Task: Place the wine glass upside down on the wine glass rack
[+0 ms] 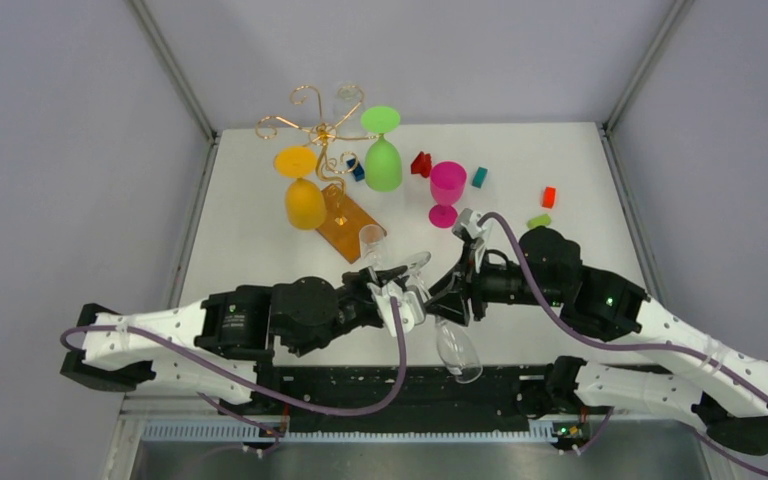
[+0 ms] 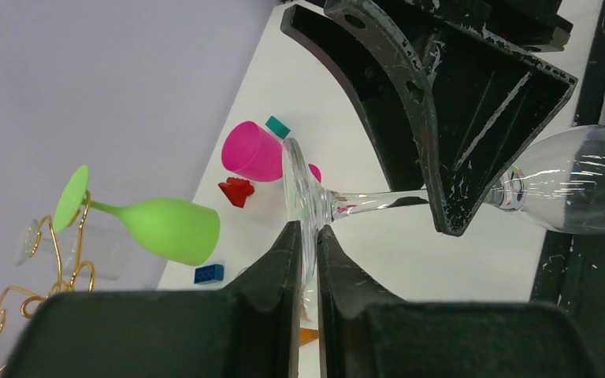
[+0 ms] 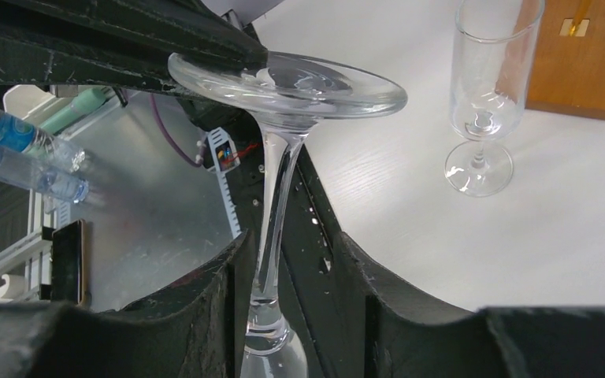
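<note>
A clear wine glass (image 1: 455, 345) hangs tilted between my two grippers above the table's near edge, bowl toward the arm bases. My left gripper (image 2: 307, 234) is shut on the rim of its foot (image 2: 299, 189). My right gripper (image 3: 293, 240) stands open around the stem (image 3: 272, 213): the stem lies against one finger, and the other finger is apart from it. The wine glass rack (image 1: 320, 130), gold wire on an orange-brown wooden base (image 1: 352, 225), stands at the back left, well away from both grippers.
An orange glass (image 1: 303, 200) and a green glass (image 1: 383, 160) hang upside down on the rack. A pink glass (image 1: 447, 190) and a clear flute (image 1: 372, 242) stand on the table. Small coloured blocks (image 1: 549, 196) lie scattered at the back right.
</note>
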`<state>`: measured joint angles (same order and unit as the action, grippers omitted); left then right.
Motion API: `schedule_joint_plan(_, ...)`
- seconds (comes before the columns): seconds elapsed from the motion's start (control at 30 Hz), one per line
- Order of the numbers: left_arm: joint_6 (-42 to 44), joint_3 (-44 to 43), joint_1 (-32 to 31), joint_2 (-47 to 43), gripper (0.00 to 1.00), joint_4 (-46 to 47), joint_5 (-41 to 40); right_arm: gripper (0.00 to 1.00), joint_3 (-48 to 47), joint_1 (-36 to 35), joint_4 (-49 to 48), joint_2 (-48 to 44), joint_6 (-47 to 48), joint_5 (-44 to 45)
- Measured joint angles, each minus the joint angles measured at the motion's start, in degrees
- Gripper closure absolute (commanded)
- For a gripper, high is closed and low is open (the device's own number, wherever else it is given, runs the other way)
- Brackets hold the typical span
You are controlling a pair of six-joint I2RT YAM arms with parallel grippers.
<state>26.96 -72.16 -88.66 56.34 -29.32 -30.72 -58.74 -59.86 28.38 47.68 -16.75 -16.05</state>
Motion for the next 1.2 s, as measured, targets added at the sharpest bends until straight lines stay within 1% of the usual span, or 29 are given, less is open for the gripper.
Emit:
schedule_joint_plan(0.07,0.20,0.42,0.00,-0.07,1.00,0.59,-0.63,0.62,0.13,0.00,-0.13,0.00,-0.04,-0.24)
schedule_joint_plan(0.17,0.59,0.68,0.00,-0.09,1.00,1.27,-1.64,0.66,0.26,0.00,-0.09,0.00,-0.02,-0.44)
schedule_joint_plan(0.23,1.03,0.79,0.00,-0.09,1.00,2.05,-2.38,0.74,0.26,0.00,-0.09,0.00,-0.04,-0.59)
schedule_joint_plan(0.37,1.77,1.05,0.00,-0.09,1.00,2.99,-3.80,0.96,0.26,0.00,-0.46,0.00,-0.37,-1.09)
schedule_joint_plan(0.43,1.97,1.09,-0.02,-0.09,1.00,3.19,-3.91,1.00,0.26,0.02,-0.46,0.02,-0.63,-0.83)
schedule_joint_plan(0.5,2.16,1.14,-0.22,-0.09,0.92,3.26,-4.15,1.00,0.26,0.02,-0.48,0.17,-0.98,-0.61)
schedule_joint_plan(0.53,2.19,1.14,-0.28,-0.09,0.86,3.26,-4.33,1.00,0.26,0.02,-0.48,0.26,-1.07,-0.55)
schedule_joint_plan(0.6,2.14,1.27,-0.31,-0.09,0.70,3.26,-4.68,1.00,0.26,0.02,-0.55,0.50,-1.25,-0.46)
schedule_joint_plan(0.63,2.16,1.31,-0.31,-0.09,0.63,3.30,-4.79,1.00,0.26,0.02,-0.55,0.61,-1.31,-0.44)
schedule_joint_plan(0.7,1.86,1.38,-0.31,-0.09,0.51,4.63,-5.29,1.00,0.26,0.02,-0.33,0.85,-1.31,-0.28)
schedule_joint_plan(0.73,1.77,1.38,-0.31,-0.20,0.46,5.33,-5.55,1.00,0.26,0.02,-0.24,0.87,-1.33,-0.13)
schedule_joint_plan(0.87,0.94,1.38,-0.31,-1.01,0.35,7.87,-7.80,1.00,0.26,0.00,-0.02,0.70,-1.36,2.67)
schedule_joint_plan(0.9,0.55,1.38,-0.31,-1.27,0.31,8.39,-8.59,1.00,0.26,0.00,0.02,0.59,-1.36,4.33)
schedule_joint_plan(0.97,-0.52,1.40,-0.31,-1.97,0.26,9.49,-11.28,1.00,0.26,0.00,0.39,0.31,-1.38,8.68)
schedule_joint_plan(1.1,-4.59,2.25,-0.31,-5.18,0.26,11.87,-17.94,1.00,0.26,0.00,1.36,-0.07,-0.15,20.70)
schedule_joint_plan(1.2,-8.31,3.78,-0.31,-9.68,0.25,14.01,-23.34,1.00,0.26,0.00,0.35,-0.13,3.41,28.59)
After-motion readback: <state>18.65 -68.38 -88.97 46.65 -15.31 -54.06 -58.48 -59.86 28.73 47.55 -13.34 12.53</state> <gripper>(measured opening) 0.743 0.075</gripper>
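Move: For the right hand, the held wine glass's stem is already between the open fingers, its middle about 2 cm above the hand point and some 1 cm back; the upright clear glass stands roughly 14 cm ahead, 11 left, the pink glass about 30 cm ahead and 3 right, both some 20 cm lower. The rack's wooden base is about 28 cm ahead, 20 left, 28 below. From the left hand, pinching the glass's foot, the stem is about 2 cm back, 3 right, 4 below. Holding almost still, the right hand shuts its fingers on the lower stem near the upside-down bowl; only then does the left open and let go of the foot. The left backs off about 8 cm left, rising 6 and going some 4 forward as it rolls left-side-down and turns counter-clockwise, while the right carries the glass about 8 cm forward and 4 right, swinging clockwise some 25 degrees. ##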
